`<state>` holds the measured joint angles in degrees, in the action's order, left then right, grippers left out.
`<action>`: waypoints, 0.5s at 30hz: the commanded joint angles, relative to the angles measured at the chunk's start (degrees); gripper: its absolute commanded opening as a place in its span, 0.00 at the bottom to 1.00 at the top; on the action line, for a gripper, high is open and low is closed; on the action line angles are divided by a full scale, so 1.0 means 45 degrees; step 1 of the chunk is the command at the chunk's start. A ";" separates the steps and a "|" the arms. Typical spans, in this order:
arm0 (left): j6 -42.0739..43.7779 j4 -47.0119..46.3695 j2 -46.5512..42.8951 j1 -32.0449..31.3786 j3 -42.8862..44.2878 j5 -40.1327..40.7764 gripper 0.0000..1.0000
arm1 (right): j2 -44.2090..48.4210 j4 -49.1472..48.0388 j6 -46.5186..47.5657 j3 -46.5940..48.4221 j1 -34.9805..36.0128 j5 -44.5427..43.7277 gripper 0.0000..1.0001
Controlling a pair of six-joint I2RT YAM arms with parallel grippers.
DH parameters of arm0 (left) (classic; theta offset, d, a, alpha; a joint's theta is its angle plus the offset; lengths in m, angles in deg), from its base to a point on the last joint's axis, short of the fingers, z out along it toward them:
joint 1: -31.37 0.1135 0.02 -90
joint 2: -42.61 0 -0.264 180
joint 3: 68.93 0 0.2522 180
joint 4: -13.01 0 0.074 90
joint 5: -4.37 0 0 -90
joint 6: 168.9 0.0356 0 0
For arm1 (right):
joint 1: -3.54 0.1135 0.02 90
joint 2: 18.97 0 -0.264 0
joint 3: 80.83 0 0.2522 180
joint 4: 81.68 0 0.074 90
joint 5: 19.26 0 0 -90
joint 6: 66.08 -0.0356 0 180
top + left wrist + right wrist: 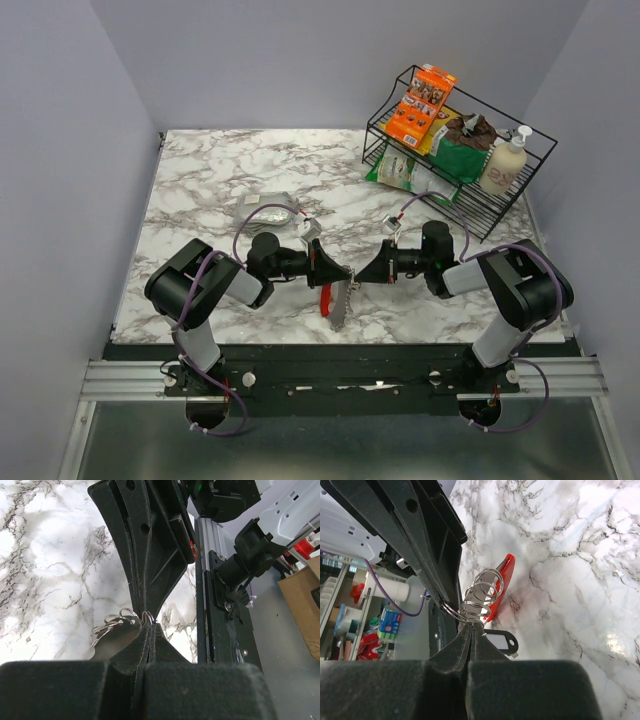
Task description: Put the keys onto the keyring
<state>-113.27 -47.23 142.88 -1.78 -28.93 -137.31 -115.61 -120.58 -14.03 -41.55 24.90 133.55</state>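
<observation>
Both grippers meet tip to tip over the table's near middle. The keyring hangs between them: silver wire coils [482,596], a red curved strip [503,577] [326,298] and a flat grey metal blade [112,640] [340,306]. My left gripper [150,625] [343,273] is shut on a ring loop [120,620]. My right gripper [472,626] [358,276] is shut on the coils from the other side. A dark oval piece with a pale window [497,642] shows just below the right jaws; I cannot tell whether it is the keys' head.
A black wire rack [497,215] stands at the back right with snack packets and a pump bottle [503,165]. A grey foil-like item [272,213] lies behind the left arm. The table's front edge [340,345] runs just below the grippers.
</observation>
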 commanded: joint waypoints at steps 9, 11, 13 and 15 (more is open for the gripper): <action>0.0079 -0.5060 -0.0641 -0.0134 0.0029 -0.0098 0.00 | 0.1865 0.1682 0.1343 -0.0300 -0.0002 -0.0480 0.40; 0.0099 -0.5060 -0.0680 -0.0115 -0.0030 -0.0098 0.00 | 0.2353 0.2229 0.1500 -0.0222 -0.0021 -0.0713 0.47; 0.0118 -0.5060 -0.0739 -0.0134 -0.0108 -0.0136 0.00 | 0.2627 0.2774 0.1754 -0.0066 -0.0002 -0.0831 0.51; 0.0118 -0.5060 -0.0797 -0.0115 -0.0147 -0.0136 0.00 | 0.2940 0.3030 0.1891 0.0032 -0.0002 -0.0968 0.54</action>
<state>-113.27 -47.91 141.07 -2.10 -28.86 -137.29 -104.83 -112.17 -8.96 -42.73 24.90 131.64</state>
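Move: Just left of the right fingertips, some 2 cm off and about 1 cm higher, is the coiled keyring, level with them fore and aft. The black tag hangs roughly 3 cm below that hand and 1 cm to its left; the red-handled grey blade hangs about 5 cm left, 1 cm back and 5 cm down. From the left fingertips, the keyring lies about 1 cm right and 2 cm below, level fore and aft. Spreading its nearly shut fingers to about half open, the right hand lets go of the keyring's near end, easing back and right by barely 1 cm, then rising about 2.5 cm beside the coil. The left hand keeps its pinch on the keyring and lifts it just over 1 cm. ##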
